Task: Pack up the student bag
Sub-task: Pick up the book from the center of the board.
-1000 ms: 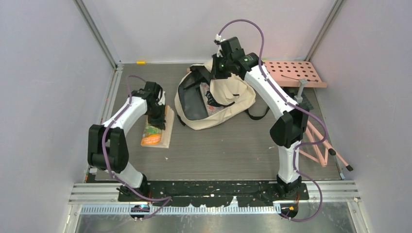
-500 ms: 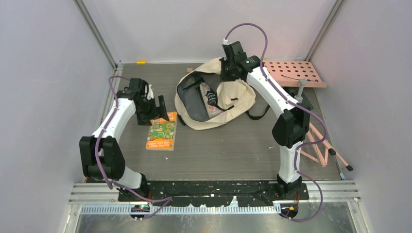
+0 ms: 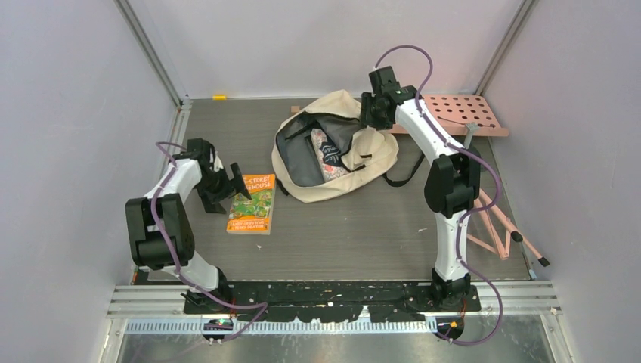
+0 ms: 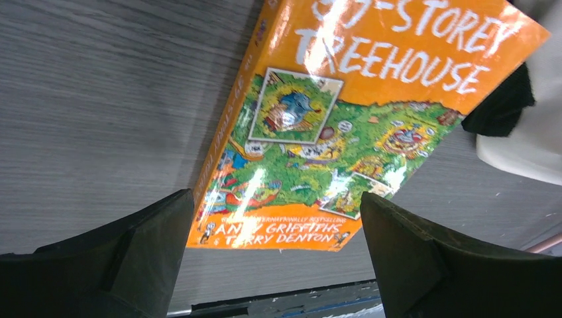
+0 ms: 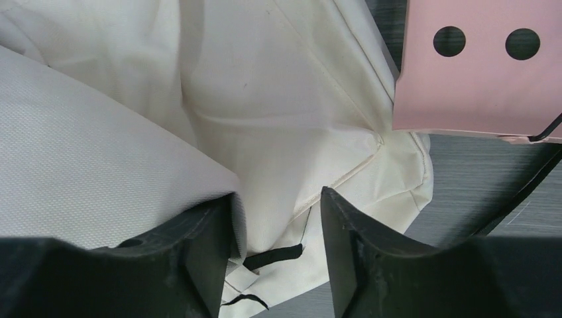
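Note:
The cream student bag (image 3: 372,150) lies open at the back middle, its dark inside facing up, with a patterned book (image 3: 326,151) in it. An orange "Treehouse" book (image 3: 252,204) lies flat on the table to the bag's left, cover up. My left gripper (image 3: 230,185) is open and empty just left of that book. In the left wrist view the book (image 4: 331,119) lies below and beyond the gripper (image 4: 275,212). My right gripper (image 3: 376,113) hovers over the bag's back right edge. In the right wrist view its jaws (image 5: 275,199) stand apart over the cream fabric (image 5: 278,99), pinching nothing.
A pink perforated board (image 3: 465,113) lies at the back right, just behind the bag, and shows in the right wrist view (image 5: 477,79). Pink rods (image 3: 499,227) lie at the right edge. A small yellow item (image 3: 219,97) sits at the back wall.
My left gripper let go of the orange book, which now lies flat, and drew back to the left. My right gripper released the bag's flap and moved right and back; the flap dropped.

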Available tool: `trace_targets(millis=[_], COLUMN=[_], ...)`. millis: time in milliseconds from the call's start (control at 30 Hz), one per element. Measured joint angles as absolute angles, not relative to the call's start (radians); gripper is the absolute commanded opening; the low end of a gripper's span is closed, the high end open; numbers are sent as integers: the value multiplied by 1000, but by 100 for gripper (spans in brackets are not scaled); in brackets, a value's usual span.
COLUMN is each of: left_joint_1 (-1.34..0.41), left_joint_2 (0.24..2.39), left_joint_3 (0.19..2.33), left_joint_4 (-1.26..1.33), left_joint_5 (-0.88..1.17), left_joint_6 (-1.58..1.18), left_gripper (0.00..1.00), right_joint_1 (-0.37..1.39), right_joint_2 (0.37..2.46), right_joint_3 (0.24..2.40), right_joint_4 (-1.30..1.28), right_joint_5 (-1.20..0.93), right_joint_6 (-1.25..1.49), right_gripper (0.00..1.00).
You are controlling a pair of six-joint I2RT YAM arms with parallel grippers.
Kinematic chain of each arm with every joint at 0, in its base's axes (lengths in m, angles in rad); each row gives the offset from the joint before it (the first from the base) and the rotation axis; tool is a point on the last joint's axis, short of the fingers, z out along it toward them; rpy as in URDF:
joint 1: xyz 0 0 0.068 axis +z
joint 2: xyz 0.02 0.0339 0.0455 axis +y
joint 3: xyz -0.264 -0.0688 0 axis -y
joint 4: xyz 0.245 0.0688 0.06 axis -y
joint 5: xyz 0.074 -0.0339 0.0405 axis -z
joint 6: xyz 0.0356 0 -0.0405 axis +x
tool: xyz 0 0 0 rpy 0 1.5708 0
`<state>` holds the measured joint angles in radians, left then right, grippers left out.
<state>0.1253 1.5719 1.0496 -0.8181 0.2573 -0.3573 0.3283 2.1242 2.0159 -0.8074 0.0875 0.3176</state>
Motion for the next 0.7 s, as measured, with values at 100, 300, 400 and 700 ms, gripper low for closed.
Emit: trace_targets(millis=[100, 300, 400, 700], left_joint_1=[135, 138, 138, 132], left_joint_2=[1603, 1630, 1639, 1693], left_joint_3=[1022, 957, 958, 975], left_joint_4=[-782, -703, -698, -701], left_joint_5=[281, 300, 303, 374], left_joint_6=[-373, -416, -428, -442], left_gripper=[100, 96, 79, 24], right_joint_1=[327, 329, 328, 349], right_joint_2=[2118, 2108, 2088, 1948], right_joint_3=[2016, 2014, 2009, 1974], right_joint_4=[-808, -809, -811, -817], right_joint_5=[84, 62, 49, 68], right_joint_6=[316, 319, 329, 371], right_gripper=[65, 76, 86, 90])
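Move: The book lies under the left hand's fingers, its middle about 5 cm to the right, 2 cm ahead and 5 cm below; the bag's black strap end is some 13 cm right and 6 cm ahead. The bag's middle stands roughly 30 cm right and 18 cm ahead of the left hand. From the right hand, at the bag's flap, the book is about 36 cm left, 22 cm back and 13 cm down. Lower the open left gripper about 4 cm beside the book's spine, then close the fingers to under half open while easing 2 cm right and rolling slightly left side down, one finger against the spine, the other over the cover. Meanwhile open the right fingers wider and lift about 7 cm, drawing slightly back, clear of the bag's flap. ##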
